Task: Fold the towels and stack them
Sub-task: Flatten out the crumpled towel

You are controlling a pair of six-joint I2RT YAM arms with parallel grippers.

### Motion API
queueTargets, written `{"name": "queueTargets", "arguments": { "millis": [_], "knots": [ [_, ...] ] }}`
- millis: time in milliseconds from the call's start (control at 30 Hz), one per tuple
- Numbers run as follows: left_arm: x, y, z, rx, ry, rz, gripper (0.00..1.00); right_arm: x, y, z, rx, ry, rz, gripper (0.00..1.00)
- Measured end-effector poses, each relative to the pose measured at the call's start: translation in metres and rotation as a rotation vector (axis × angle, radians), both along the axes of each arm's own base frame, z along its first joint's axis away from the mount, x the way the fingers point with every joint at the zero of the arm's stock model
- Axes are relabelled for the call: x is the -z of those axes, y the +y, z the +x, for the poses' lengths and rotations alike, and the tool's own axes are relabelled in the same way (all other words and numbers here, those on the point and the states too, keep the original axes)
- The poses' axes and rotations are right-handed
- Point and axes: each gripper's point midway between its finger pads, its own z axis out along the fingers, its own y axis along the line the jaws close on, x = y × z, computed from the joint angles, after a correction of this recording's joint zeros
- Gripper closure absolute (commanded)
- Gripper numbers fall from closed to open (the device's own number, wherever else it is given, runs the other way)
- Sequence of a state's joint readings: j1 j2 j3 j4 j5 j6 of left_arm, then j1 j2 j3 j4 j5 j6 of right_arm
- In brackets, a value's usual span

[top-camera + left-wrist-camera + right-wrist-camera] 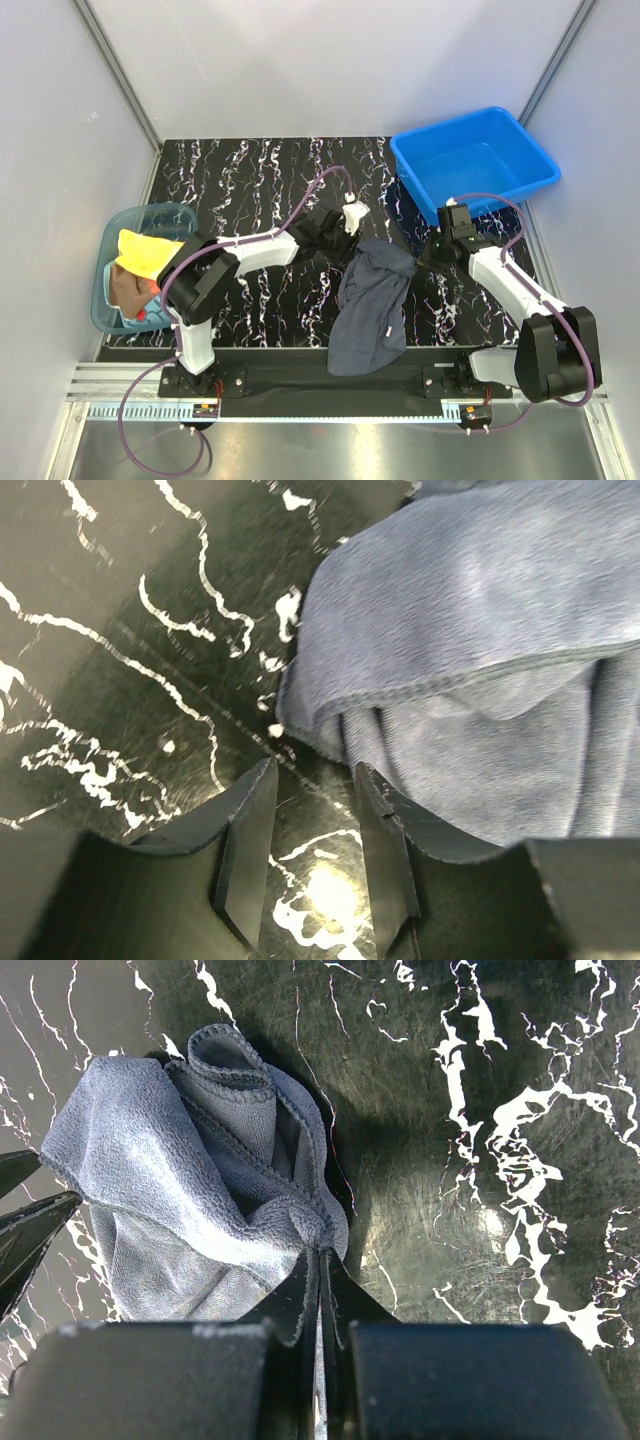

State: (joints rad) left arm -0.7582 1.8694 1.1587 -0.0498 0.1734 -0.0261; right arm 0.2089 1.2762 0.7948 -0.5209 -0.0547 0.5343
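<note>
A dark slate-blue towel (372, 305) lies crumpled on the black marble table, its near end hanging over the front edge. My right gripper (320, 1252) is shut on a bunched fold at the towel's (170, 1170) far right corner (422, 258). My left gripper (313, 780) stands open just short of the towel's (480, 650) hemmed far left corner, with only bare table between its fingers. In the top view it (352, 232) hovers at the towel's far edge. A yellow towel (145, 252) and a reddish one (128, 290) sit in the teal tub.
A translucent teal tub (108, 300) stands at the table's left edge. A rigid blue bin (520, 160) sits at the back right, close behind my right arm. Grey walls enclose the table on three sides.
</note>
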Motion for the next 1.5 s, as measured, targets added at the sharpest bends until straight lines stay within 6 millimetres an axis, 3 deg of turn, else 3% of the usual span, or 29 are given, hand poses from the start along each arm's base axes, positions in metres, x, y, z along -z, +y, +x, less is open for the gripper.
{"name": "queueTargets", "arguments": {
  "millis": [300,667,1267,1333,1400,1500],
  "knots": [
    [-0.002,-0.013,0.008,0.020,-0.007,-0.026,0.60,-0.001,0.001,0.001,-0.009,-0.003,0.002,1.00],
    [0.014,-0.013,0.016,0.023,0.004,-0.008,0.68,-0.005,0.002,0.000,-0.021,-0.014,0.009,1.00],
    [0.016,-0.011,0.024,0.032,0.025,-0.047,0.75,-0.006,0.002,0.000,-0.025,-0.018,0.009,1.00],
    [0.019,-0.014,0.021,0.039,0.043,-0.056,0.92,-0.006,0.003,0.000,-0.025,-0.019,0.010,1.00],
    [0.022,-0.015,0.017,0.045,0.066,-0.065,1.00,-0.007,0.003,0.001,-0.025,-0.021,0.011,1.00],
    [0.022,-0.015,0.014,0.050,0.083,-0.060,1.00,-0.016,0.005,0.007,-0.027,-0.035,0.019,1.00]
  ]
}}
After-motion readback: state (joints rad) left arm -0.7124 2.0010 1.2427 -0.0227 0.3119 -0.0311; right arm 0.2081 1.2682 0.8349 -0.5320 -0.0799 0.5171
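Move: The grey towel's left corner lies just by the left fingers, about 2 cm ahead, 2 cm to the right and 3 cm below. From that hand, the towel bunch in the right gripper is some 15 cm right and 1 cm back, and the white tag is about 17 cm back and 9 cm right, 4 cm down. From the right hand, the left corner is around 14 cm to its left, 1 cm ahead and 5 cm below. Left fingers edge about 3 cm down, forward and rightward, shutting on the towel's left corner; right still pinches. ##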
